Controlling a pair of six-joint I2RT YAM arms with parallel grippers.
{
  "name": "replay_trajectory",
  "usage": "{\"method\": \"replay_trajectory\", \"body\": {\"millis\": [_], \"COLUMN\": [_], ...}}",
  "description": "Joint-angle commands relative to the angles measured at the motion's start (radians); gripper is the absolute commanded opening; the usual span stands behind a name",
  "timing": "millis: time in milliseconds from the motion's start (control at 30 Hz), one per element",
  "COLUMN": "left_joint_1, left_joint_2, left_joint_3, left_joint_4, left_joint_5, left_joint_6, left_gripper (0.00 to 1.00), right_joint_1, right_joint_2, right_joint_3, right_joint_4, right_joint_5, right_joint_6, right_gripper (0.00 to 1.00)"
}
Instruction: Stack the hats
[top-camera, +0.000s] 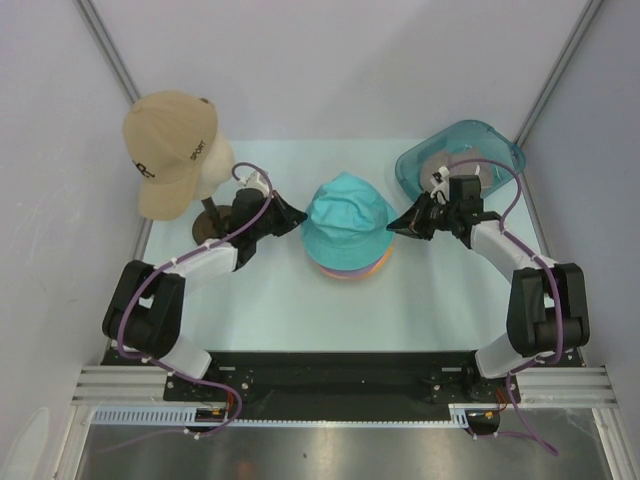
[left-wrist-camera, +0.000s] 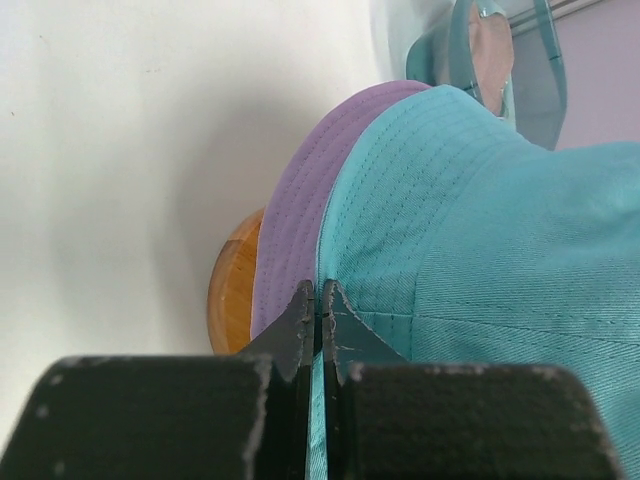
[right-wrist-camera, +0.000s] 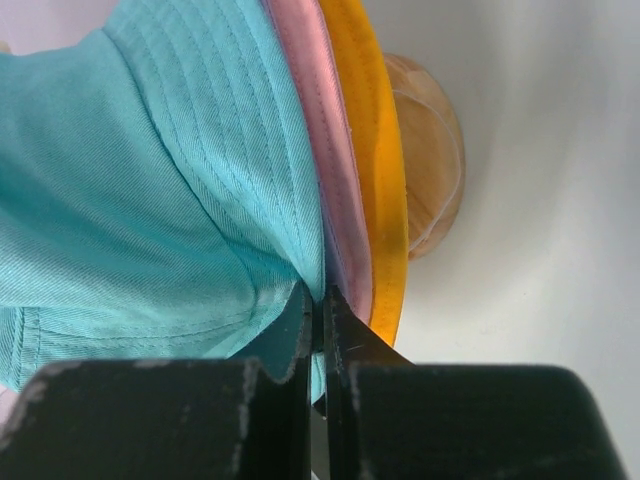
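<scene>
A teal bucket hat (top-camera: 348, 222) tops a stack in the middle of the table, with lilac, pink and yellow-orange brims showing under it. My left gripper (top-camera: 299, 216) is shut on its left brim, and teal cloth (left-wrist-camera: 480, 250) runs between the closed fingers (left-wrist-camera: 317, 290) beside the lilac brim (left-wrist-camera: 290, 230). On the opposite side my right gripper (top-camera: 394, 226) is shut on the right brim (right-wrist-camera: 320, 292). There the teal hat (right-wrist-camera: 150, 180) lies over the pink brim (right-wrist-camera: 330, 150) and the yellow-orange brim (right-wrist-camera: 385, 170). A tan cap (top-camera: 168, 150) sits on the mannequin head at back left.
A round wooden base (right-wrist-camera: 432, 170) shows under the stack. The cream mannequin head (top-camera: 213, 165) stands on a dark stand just behind my left arm. A clear teal plastic tub (top-camera: 460, 158) sits at back right, behind my right gripper. Walls close in both sides.
</scene>
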Motion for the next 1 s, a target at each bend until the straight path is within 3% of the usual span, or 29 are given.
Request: {"method": "replay_trajectory", "body": {"millis": [0, 533, 600, 633, 667, 767, 867, 967], "left_joint_1": [-0.014, -0.045, -0.045, -0.042, -0.039, -0.018, 0.021, 0.053], "left_joint_2": [0.016, 0.247, 0.252, 0.249, 0.244, 0.200, 0.135, 0.077], "left_joint_3": [-0.035, 0.319, 0.335, 0.338, 0.338, 0.323, 0.270, 0.227], "left_joint_4": [-0.125, -0.109, -0.120, -0.131, -0.142, -0.180, -0.180, -0.186], "left_joint_5": [-0.116, -0.006, 0.000, 0.000, 0.000, -0.022, -0.032, -0.019], "left_joint_6": [0.114, 0.254, 0.274, 0.280, 0.286, 0.289, 0.259, 0.240], "left_gripper": [0.00, 0.00, 0.01, 0.04, 0.15, 0.42, 0.64, 0.78], "right_joint_1": [0.008, 0.254, 0.247, 0.240, 0.214, 0.137, 0.032, -0.056], "right_joint_2": [-0.014, -0.078, -0.112, -0.126, -0.156, -0.233, -0.293, -0.333], "right_joint_3": [-0.039, -0.043, -0.052, -0.059, -0.071, -0.086, -0.095, -0.085], "right_joint_4": [-0.182, -0.090, -0.099, -0.102, -0.111, -0.165, -0.217, -0.234], "right_joint_5": [0.194, 0.148, 0.148, 0.147, 0.145, 0.135, 0.107, 0.060], "right_joint_6": [-0.110, -0.164, -0.164, -0.162, -0.161, -0.179, -0.216, -0.254], "right_gripper": [0.00, 0.00, 0.09, 0.16, 0.32, 0.54, 0.62, 0.64]}}
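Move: Both hands already hold the teal hat's brim from opposite sides, with its crown about 9 cm to the right of the left hand and 9 cm to the left of the right hand, 1 cm farther out. The stack of hats under it lies 9 cm right and 2 cm back of the left hand, 9 cm left and level with the right, about 3 cm below. The blue bin is some 17 cm right and 18 cm ahead of the right hand. Still pinching the teal hat's brim, the hands work it round clockwise and inward over the stack: the left goes about 5 cm forward and 4 cm right, the right some 5 cm left and 4 cm back. Then both open wide and let go, the left drawing back leftward about 4 cm, the right swinging about 7 cm to its right and ending slightly higher. ##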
